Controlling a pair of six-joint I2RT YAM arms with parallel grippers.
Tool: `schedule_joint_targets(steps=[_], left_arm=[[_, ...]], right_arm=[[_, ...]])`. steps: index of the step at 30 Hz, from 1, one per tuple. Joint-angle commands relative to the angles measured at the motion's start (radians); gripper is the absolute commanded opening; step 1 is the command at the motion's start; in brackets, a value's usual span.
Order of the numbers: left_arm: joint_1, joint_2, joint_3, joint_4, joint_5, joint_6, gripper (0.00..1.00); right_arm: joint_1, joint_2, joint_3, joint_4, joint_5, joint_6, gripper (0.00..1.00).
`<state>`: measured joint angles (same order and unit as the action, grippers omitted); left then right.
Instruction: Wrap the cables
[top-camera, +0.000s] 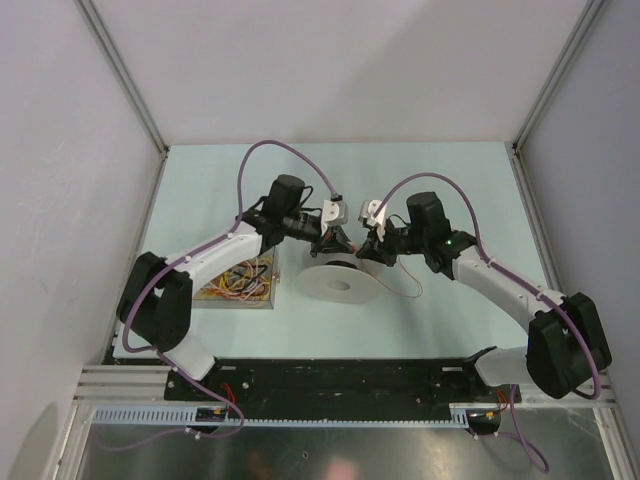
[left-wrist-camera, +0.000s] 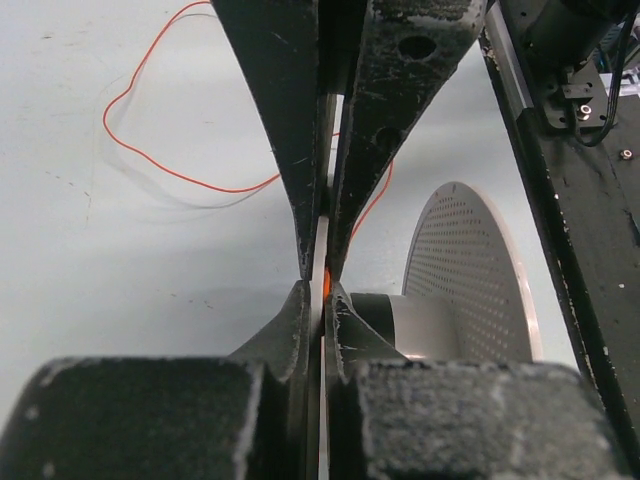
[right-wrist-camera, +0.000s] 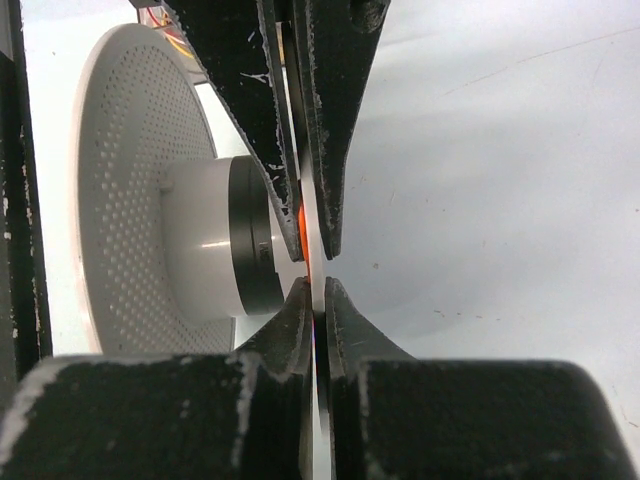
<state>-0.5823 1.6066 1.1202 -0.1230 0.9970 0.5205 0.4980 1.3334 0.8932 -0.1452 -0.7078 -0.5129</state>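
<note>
My two grippers meet tip to tip just above the white perforated spool (top-camera: 340, 283). The left gripper (left-wrist-camera: 320, 288) is shut on a thin orange cable (left-wrist-camera: 326, 278), which shows as an orange sliver at its tips. The rest of that cable lies in a loose loop (left-wrist-camera: 150, 150) on the table. The right gripper (right-wrist-camera: 315, 285) is shut on the same orange cable (right-wrist-camera: 303, 230), facing the left one. From above, the left gripper (top-camera: 335, 243) and right gripper (top-camera: 372, 245) sit side by side, and the cable (top-camera: 410, 285) trails to the right of the spool.
A grey box (top-camera: 238, 285) holding several more coloured cables sits left of the spool, under the left arm. The spool's perforated flange (left-wrist-camera: 460, 270) and grey hub (right-wrist-camera: 200, 240) stand close beside the jaws. A black rail (top-camera: 340, 375) runs along the near edge.
</note>
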Motion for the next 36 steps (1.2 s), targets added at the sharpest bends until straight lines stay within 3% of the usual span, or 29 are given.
schedule_joint_targets(steps=[1, 3, 5, 7, 10, 18, 25, 36], left_arm=[[-0.006, -0.004, 0.028, 0.01, -0.012, -0.076, 0.0], [0.005, -0.009, 0.03, 0.009, -0.011, -0.086, 0.0], [0.015, -0.019, 0.033, 0.008, -0.009, -0.089, 0.0], [0.021, -0.036, 0.032, 0.005, -0.01, -0.08, 0.0], [0.024, -0.065, 0.03, -0.002, -0.013, -0.059, 0.0], [0.035, -0.117, 0.111, -0.026, -0.007, -0.095, 0.0], [0.085, -0.128, 0.248, -0.034, 0.053, -0.241, 0.0], [0.132, -0.113, 0.444, -0.034, 0.073, -0.379, 0.0]], right_arm=[[-0.005, -0.031, 0.007, 0.033, 0.077, 0.031, 0.08], [-0.017, -0.046, 0.007, 0.033, 0.086, 0.049, 0.27], [-0.039, -0.07, 0.007, 0.025, 0.092, 0.067, 0.57], [-0.058, -0.101, 0.008, 0.016, 0.094, 0.087, 0.79], [-0.096, -0.152, 0.012, 0.004, 0.093, 0.121, 0.96], [-0.25, -0.235, 0.036, -0.153, 0.031, 0.077, 0.99], [-0.377, -0.239, 0.036, -0.276, -0.053, -0.073, 0.99], [-0.403, -0.271, 0.036, -0.373, -0.173, -0.285, 0.99]])
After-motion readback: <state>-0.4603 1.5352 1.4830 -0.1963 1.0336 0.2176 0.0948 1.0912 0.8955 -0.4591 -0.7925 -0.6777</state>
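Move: The white spool hangs just below and behind both hands, which already pinch the top rim of its far disc. Its middle lies about 5 cm back, 1 cm left and 6 cm below the left hand, and some 5 cm back, 3 cm left and 6 cm below the right. A loose bend of the red cable lies about 12 cm right, 6 cm back and 13 cm below the left hand; the cable tray's middle is some 24 cm left, 5 cm back and 12 cm below it. The spool's far rim, with the cable's orange bit beside it, stays pinched in the shut left fingers. The right fingers spring wide open and let go of the rim, then that hand retreats about 13 cm right, rising at first, sinking slightly after, and turning clockwise. Once it is well clear, the left hand lifts roughly 16 cm, drifting some 4 cm forward. ##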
